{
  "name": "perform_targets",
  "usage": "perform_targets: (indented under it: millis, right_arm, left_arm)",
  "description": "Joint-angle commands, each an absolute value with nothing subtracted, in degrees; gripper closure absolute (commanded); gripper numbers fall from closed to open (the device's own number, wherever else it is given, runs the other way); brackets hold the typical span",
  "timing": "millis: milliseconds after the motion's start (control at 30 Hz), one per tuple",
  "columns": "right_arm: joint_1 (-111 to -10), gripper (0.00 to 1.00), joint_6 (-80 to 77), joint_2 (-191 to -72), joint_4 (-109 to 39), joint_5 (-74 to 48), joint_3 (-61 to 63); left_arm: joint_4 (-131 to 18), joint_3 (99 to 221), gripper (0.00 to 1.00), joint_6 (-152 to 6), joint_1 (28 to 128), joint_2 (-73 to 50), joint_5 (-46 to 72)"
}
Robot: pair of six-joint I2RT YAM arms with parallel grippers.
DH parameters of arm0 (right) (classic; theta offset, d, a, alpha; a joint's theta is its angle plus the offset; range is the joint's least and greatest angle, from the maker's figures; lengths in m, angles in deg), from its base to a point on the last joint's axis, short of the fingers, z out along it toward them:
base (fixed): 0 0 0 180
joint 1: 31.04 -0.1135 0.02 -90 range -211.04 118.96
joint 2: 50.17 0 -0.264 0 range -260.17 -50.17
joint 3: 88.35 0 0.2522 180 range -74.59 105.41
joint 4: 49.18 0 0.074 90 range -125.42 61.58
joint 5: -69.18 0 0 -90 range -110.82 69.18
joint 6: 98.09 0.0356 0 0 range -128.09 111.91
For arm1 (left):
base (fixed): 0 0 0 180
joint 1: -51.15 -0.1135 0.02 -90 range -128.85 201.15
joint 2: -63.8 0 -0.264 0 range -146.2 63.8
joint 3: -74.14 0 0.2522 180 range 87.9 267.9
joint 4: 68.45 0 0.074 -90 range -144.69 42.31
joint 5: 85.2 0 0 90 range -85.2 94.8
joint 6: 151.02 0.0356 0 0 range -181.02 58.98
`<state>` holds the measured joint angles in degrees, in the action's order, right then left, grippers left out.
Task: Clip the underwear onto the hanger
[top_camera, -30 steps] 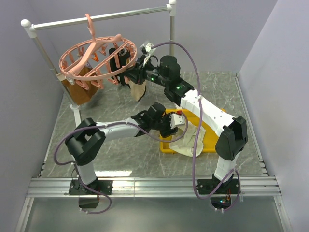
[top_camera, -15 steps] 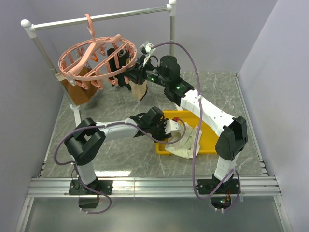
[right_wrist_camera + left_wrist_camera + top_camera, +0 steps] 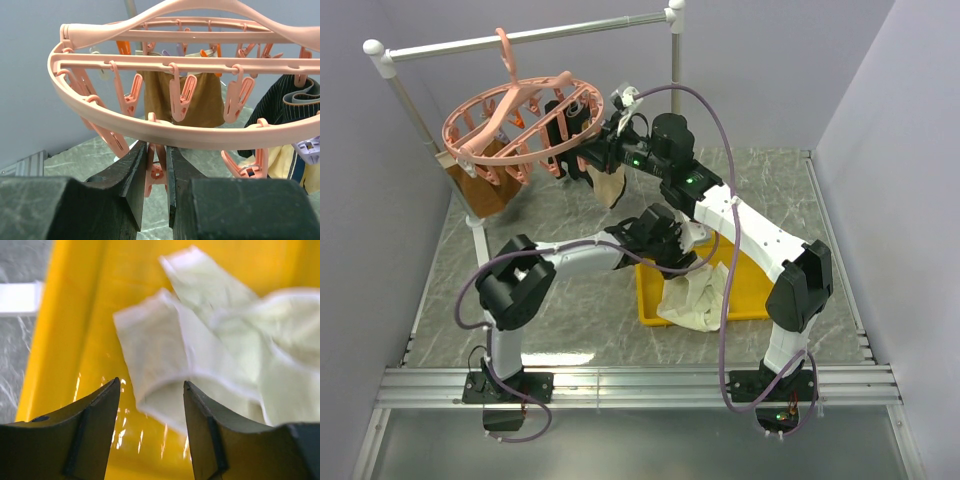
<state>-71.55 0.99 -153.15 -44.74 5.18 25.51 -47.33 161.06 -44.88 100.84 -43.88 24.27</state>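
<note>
The pale cream underwear (image 3: 695, 298) lies crumpled in the yellow tray (image 3: 757, 292), one end drooping over the near rim. My left gripper (image 3: 686, 240) hovers over the tray's far left part. In the left wrist view it (image 3: 152, 385) is open, with a folded edge of the underwear (image 3: 165, 355) just beyond and between its fingertips, not pinched. The salmon-pink hanger (image 3: 515, 125) hangs from the rail by its hook. My right gripper (image 3: 586, 157) reaches its near rim and is shut (image 3: 157, 150) on one pink clip (image 3: 158, 172) under the hanger ring (image 3: 165, 131).
The white-and-grey rail (image 3: 520, 36) spans the back left on two posts. Brown (image 3: 480, 188), black (image 3: 565, 125) and tan (image 3: 608, 188) garments hang from the hanger. Purple cables loop over both arms. Grey walls close in the marbled table (image 3: 570, 310).
My left gripper has stayed near the tray's far left corner, its arm swinging right. The tray has slid slightly left and the underwear has changed shape. The right arm is unmoved.
</note>
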Motion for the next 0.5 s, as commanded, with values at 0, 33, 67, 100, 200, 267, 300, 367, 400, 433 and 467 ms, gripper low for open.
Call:
perform_targets:
  millis: [0,33,67,100,200,267,300,367,400,433,467]
  right_arm:
    - [-71.39,1.00,0.96,-151.07,-46.76,5.46,28.60]
    - [-71.47,1.00,0.96,-151.07,-46.67,5.46,28.68]
    - [-71.47,1.00,0.96,-151.16,-46.59,5.46,28.60]
    - [-71.47,1.00,0.96,-151.16,-46.67,5.54,28.60]
    - [-71.39,1.00,0.88,-151.16,-46.67,5.28,28.69]
    - [-71.47,1.00,0.70,-151.33,-46.67,5.11,28.69]
    - [-71.47,1.00,0.61,-151.33,-46.76,4.93,28.69]
    - [-71.47,1.00,0.35,-151.42,-46.59,4.93,28.77]
    - [-71.47,1.00,0.35,-151.51,-46.58,4.93,28.69]
    - [-71.47,1.00,0.35,-151.42,-46.50,4.93,28.77]
    - [-71.47,1.00,0.18,-151.60,-46.50,4.93,28.77]
  left_arm:
    - [-54.33,165.66,0.40,-51.97,101.06,-47.37,21.78]
    - [-54.34,166.73,0.39,-52.14,100.98,-48.25,21.51]
    - [-54.34,167.95,0.38,-52.75,101.15,-50.26,21.42]
    - [-54.34,170.23,0.37,-53.11,101.16,-51.24,21.42]
    - [-54.33,173.49,0.34,-54.34,101.50,-54.84,20.89]
    - [-54.25,174.47,0.35,-54.95,101.86,-57.29,19.31]
    - [-54.33,175.08,0.35,-54.96,102.12,-58.01,19.04]
    - [-54.07,175.44,0.37,-54.34,102.47,-59.50,17.38]
    - [-54.07,174.92,0.37,-54.08,102.91,-59.86,16.94]
    - [-53.98,174.56,0.37,-53.29,103.09,-59.86,16.50]
    - [-53.64,174.21,0.38,-52.85,103.18,-59.86,15.97]
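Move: The underwear lies crumpled in the yellow tray, its middle about 6 cm back from the left hand, 2 cm to the right and 8 cm below; its far corner is some 3 cm ahead and 4 cm right. The tray's middle is roughly 7 cm right and 2 cm back, and the white frame foot about 20 cm ahead and 2 cm left. From the right hand the underwear is about 17 cm back, 22 cm right and 40 cm down. The left hand sweeps right and forward, about 5 cm and 4 cm, over the yellow tray towards the underwear's far corner, then gives up most of the level travel and sinks some 4 cm as it arrives, the wrist turning slightly counter-clockwise and the fingers staying open on either side of that corner, with no touch to be seen. The right hand stays put, keeping its pinch on the clip at the hanger's rim. ##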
